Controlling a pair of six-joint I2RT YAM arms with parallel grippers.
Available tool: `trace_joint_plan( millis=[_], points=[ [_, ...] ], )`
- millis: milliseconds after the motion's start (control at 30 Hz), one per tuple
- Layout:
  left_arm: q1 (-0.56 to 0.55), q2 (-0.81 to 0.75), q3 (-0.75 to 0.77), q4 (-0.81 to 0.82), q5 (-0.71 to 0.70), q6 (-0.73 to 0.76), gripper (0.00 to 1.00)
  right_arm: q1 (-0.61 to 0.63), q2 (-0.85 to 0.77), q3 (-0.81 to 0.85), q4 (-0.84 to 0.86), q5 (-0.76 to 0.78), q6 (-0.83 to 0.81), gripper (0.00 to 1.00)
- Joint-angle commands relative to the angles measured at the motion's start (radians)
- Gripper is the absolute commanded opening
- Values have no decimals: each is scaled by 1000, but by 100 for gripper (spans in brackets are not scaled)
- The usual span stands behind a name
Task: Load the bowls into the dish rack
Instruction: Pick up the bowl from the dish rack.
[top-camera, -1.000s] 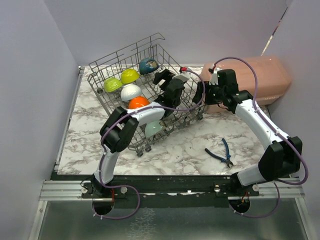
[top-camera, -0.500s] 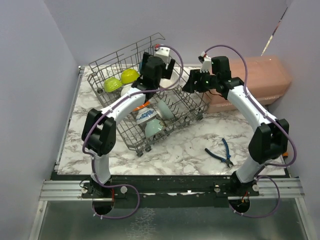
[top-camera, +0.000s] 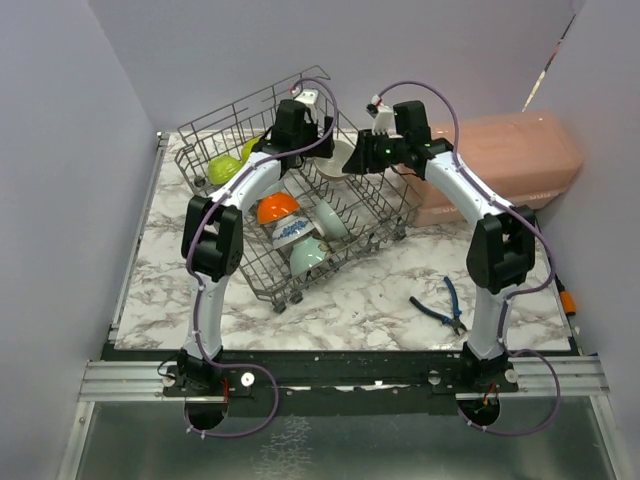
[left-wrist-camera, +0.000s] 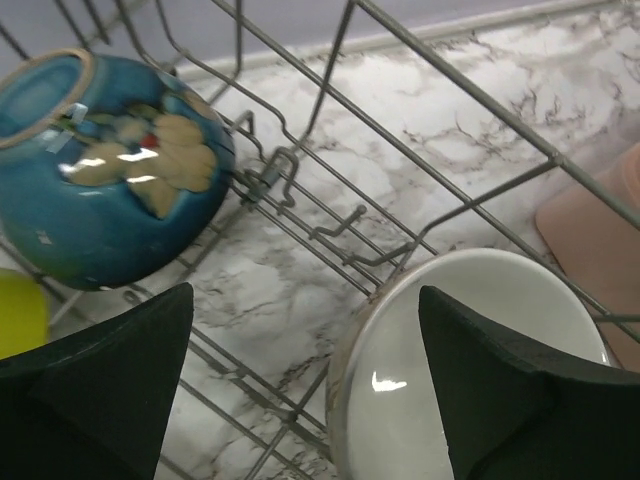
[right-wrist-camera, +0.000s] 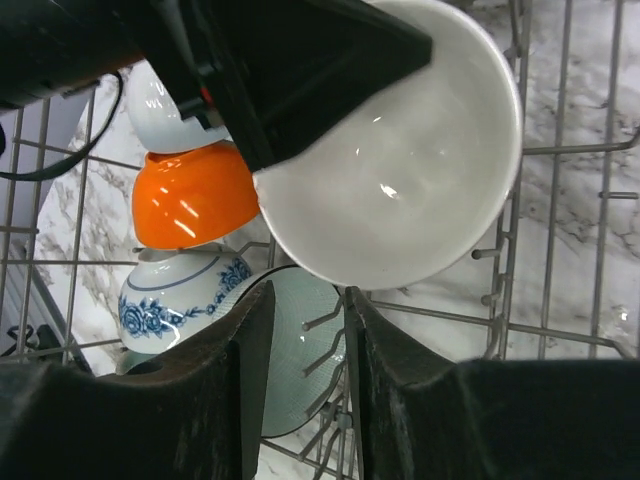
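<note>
The dish rack (top-camera: 222, 222) stands tilted at the back left of the table. In it lie lime-yellow (top-camera: 222, 168), orange (top-camera: 277, 207), blue-patterned (top-camera: 290, 233) and pale teal (top-camera: 308, 256) bowls. A white bowl (top-camera: 335, 157) rests at its far side. My left gripper (left-wrist-camera: 305, 290) is open wide astride that white bowl's (left-wrist-camera: 480, 370) rim, one finger inside it. A dark blue bowl (left-wrist-camera: 110, 170) lies to its left. My right gripper (right-wrist-camera: 310, 290) hovers just below the white bowl (right-wrist-camera: 400, 170), jaws narrowed with an empty gap; the teal bowl (right-wrist-camera: 300, 350) shows through it.
A pink lidded box (top-camera: 510, 150) stands right of the rack, behind my right arm. Blue-handled pliers (top-camera: 440, 305) lie on the marble table (top-camera: 370, 290) at the front right. Upright wire tines (right-wrist-camera: 490, 250) surround the bowls. Walls close in the sides and back.
Both arms swung to the rack's far side. The right gripper came left from the pink box and its jaws narrowed. The left gripper moved back over the white bowl.
</note>
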Motion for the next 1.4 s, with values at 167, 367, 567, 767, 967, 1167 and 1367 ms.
trace_joint_plan(
  millis=[167,367,567,767,967,1167,1367],
  points=[
    [30,83,94,-66,234,-111,96,25,106,13,12,-47,-12,33],
    [38,63,86,-66,331,-140,92,25,137,8,-2,-2,-16,27],
    [39,61,98,-65,462,-162,79,25,164,23,-8,30,-5,19],
    [39,52,100,-63,590,-173,74,26,190,44,-31,74,2,6],
    [39,17,66,-62,653,-139,74,25,193,52,-35,100,5,0],
    [40,-16,43,-62,661,-115,52,26,192,73,-37,108,6,0],
    [28,-48,32,-64,539,-68,14,25,140,43,-37,122,0,0]
  ],
)
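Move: The white bowl's middle lies about 4 cm back, 5 cm right of and some 4 cm below the left hand; from the right hand it is roughly 2 cm ahead, 5 cm left and 6 cm lower. The teal flowered bowl sits about 2 cm ahead, 4 cm left of the left hand. The pale green bowl stands some 14 cm back of the white one, about 1 cm to its left. Left hand goes about 4 cm back-right and pinches the white bowl's rim; right sinks 9 cm, shutting empty. ##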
